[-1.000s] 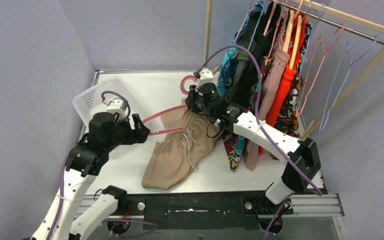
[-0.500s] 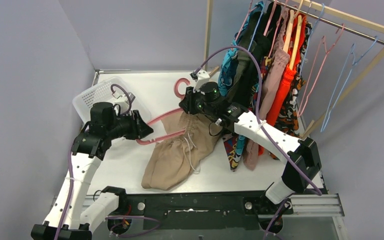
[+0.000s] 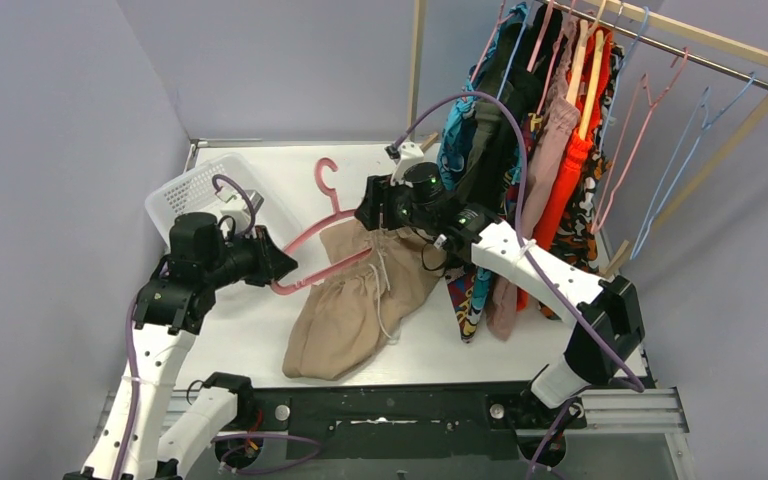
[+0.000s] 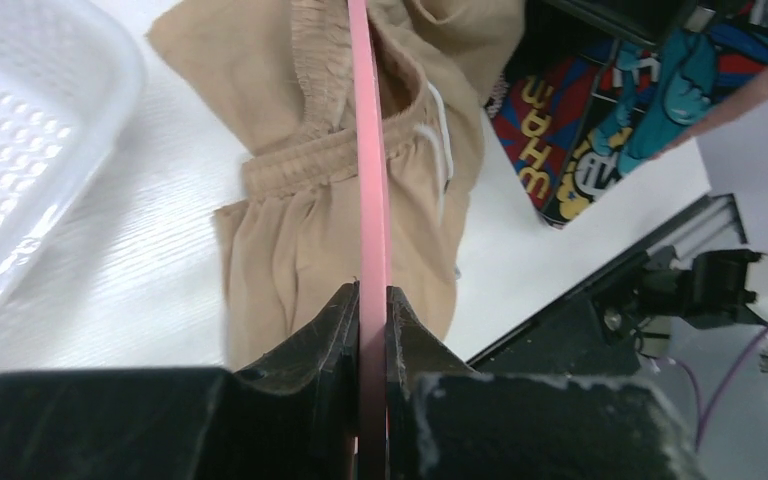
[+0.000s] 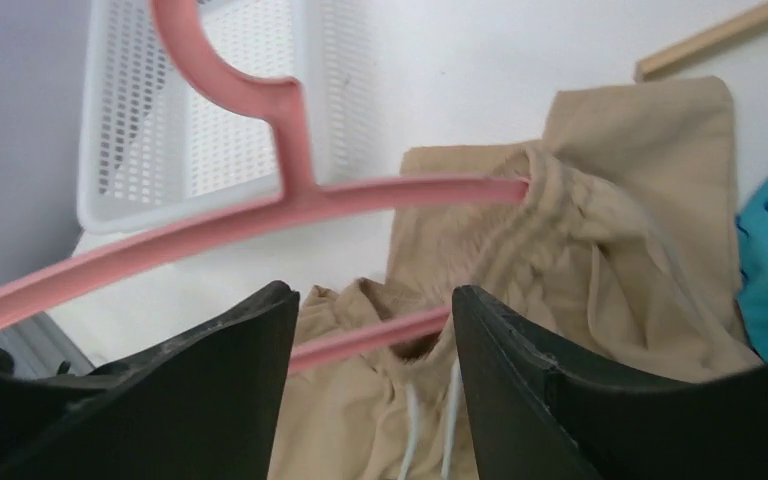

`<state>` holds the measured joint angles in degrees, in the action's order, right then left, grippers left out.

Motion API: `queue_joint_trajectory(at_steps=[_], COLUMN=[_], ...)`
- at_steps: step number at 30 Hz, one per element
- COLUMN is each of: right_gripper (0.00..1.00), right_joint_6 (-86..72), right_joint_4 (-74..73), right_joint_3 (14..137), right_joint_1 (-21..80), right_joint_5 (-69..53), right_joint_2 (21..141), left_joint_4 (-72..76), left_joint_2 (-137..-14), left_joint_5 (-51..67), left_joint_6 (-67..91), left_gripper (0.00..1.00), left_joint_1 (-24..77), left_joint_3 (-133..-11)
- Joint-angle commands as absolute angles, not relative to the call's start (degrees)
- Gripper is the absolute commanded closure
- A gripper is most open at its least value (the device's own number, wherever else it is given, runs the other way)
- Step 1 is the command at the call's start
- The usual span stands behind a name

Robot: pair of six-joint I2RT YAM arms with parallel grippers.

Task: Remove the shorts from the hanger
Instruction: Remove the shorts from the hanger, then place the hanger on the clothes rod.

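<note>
The tan shorts (image 3: 345, 315) lie crumpled on the white table, their waistband still threaded on the pink hanger (image 3: 310, 232). My left gripper (image 3: 278, 268) is shut on the hanger's left end; in the left wrist view the pink bar (image 4: 370, 150) runs straight out from between the closed jaws (image 4: 371, 292) over the shorts (image 4: 290, 230). My right gripper (image 3: 368, 215) stands open just above the waistband at the hanger's right end. In the right wrist view the hanger (image 5: 290, 120) and shorts (image 5: 600, 260) lie beyond the spread fingers (image 5: 375, 300), untouched.
A white mesh basket (image 3: 205, 185) sits at the back left, close behind my left arm. On the right a wooden rack (image 3: 705, 45) holds several more shorts (image 3: 550, 150) and empty hangers (image 3: 660, 130). The right arm reaches across in front of those clothes.
My left gripper has closed on the hanger's left end. The right gripper has opened and let the hanger go. The hanger's hook has swung to the left.
</note>
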<state>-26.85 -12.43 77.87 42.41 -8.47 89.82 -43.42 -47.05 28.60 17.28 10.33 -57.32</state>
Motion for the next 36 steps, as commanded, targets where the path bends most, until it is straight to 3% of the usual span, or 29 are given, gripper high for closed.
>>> queue_joint_trajectory(at_steps=[1, 5, 13, 21, 28, 36], right_gripper=[0.36, 0.25, 0.24, 0.25, 0.24, 0.24], right_joint_6=[-28.3, -28.8, -34.6, -36.5, -28.1, -26.9], right_joint_4=[-18.7, -27.3, -30.2, -26.8, -16.6, -10.2], right_joint_3=[80.1, 80.6, 82.3, 82.2, 73.3, 59.3], right_joint_1=[42.9, 44.3, 46.6, 47.8, 52.3, 54.3], right_joint_5=[2.0, 10.4, 16.3, 12.8, 11.6, 9.9], right_joint_2=[86.0, 87.2, 93.7, 97.5, 89.2, 76.4], left_joint_4=[-42.1, -42.5, -42.9, -44.4, -33.4, -16.7], left_joint_2=[-46.5, -46.4, -45.3, -44.5, -44.5, -53.7], left_joint_5=[22.4, 23.1, 16.6, 9.0, 12.9, 20.7], left_joint_6=[14.7, 12.4, 12.7, 11.9, 11.3, 13.5], left_gripper=[1.0, 1.0, 1.0, 1.0, 1.0, 1.0], left_joint_1=[10.4, 11.3, 11.8, 12.5, 13.8, 15.1], left_joint_3=[-61.8, -63.2, -68.3, -75.6, -73.6, -76.2])
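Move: The shorts' waistband, with the pink hanger's right end still inside it, lies from the left hand about 9 cm forward, 17 cm right and 11 cm lower. That hand grips the hanger's left corner; the hanger's neck is some 9 cm ahead and 10 cm to its right, and the basket about 18 cm ahead, 13 cm left and 20 cm down. From the right hand the waistband is about 8 cm below, 2 cm right and 1 cm back. The hanger, still pinched at its left corner by the left hand, is first eased slightly left, then lifted up about 14 cm out of the waistband; the fingers tip upward some 30 degrees, and the hand swings forward and back to the right at the end. The right hand, already loosening, opens wider, drops away down and right over the shorts, turning clockwise, then draws back and rises a little. ##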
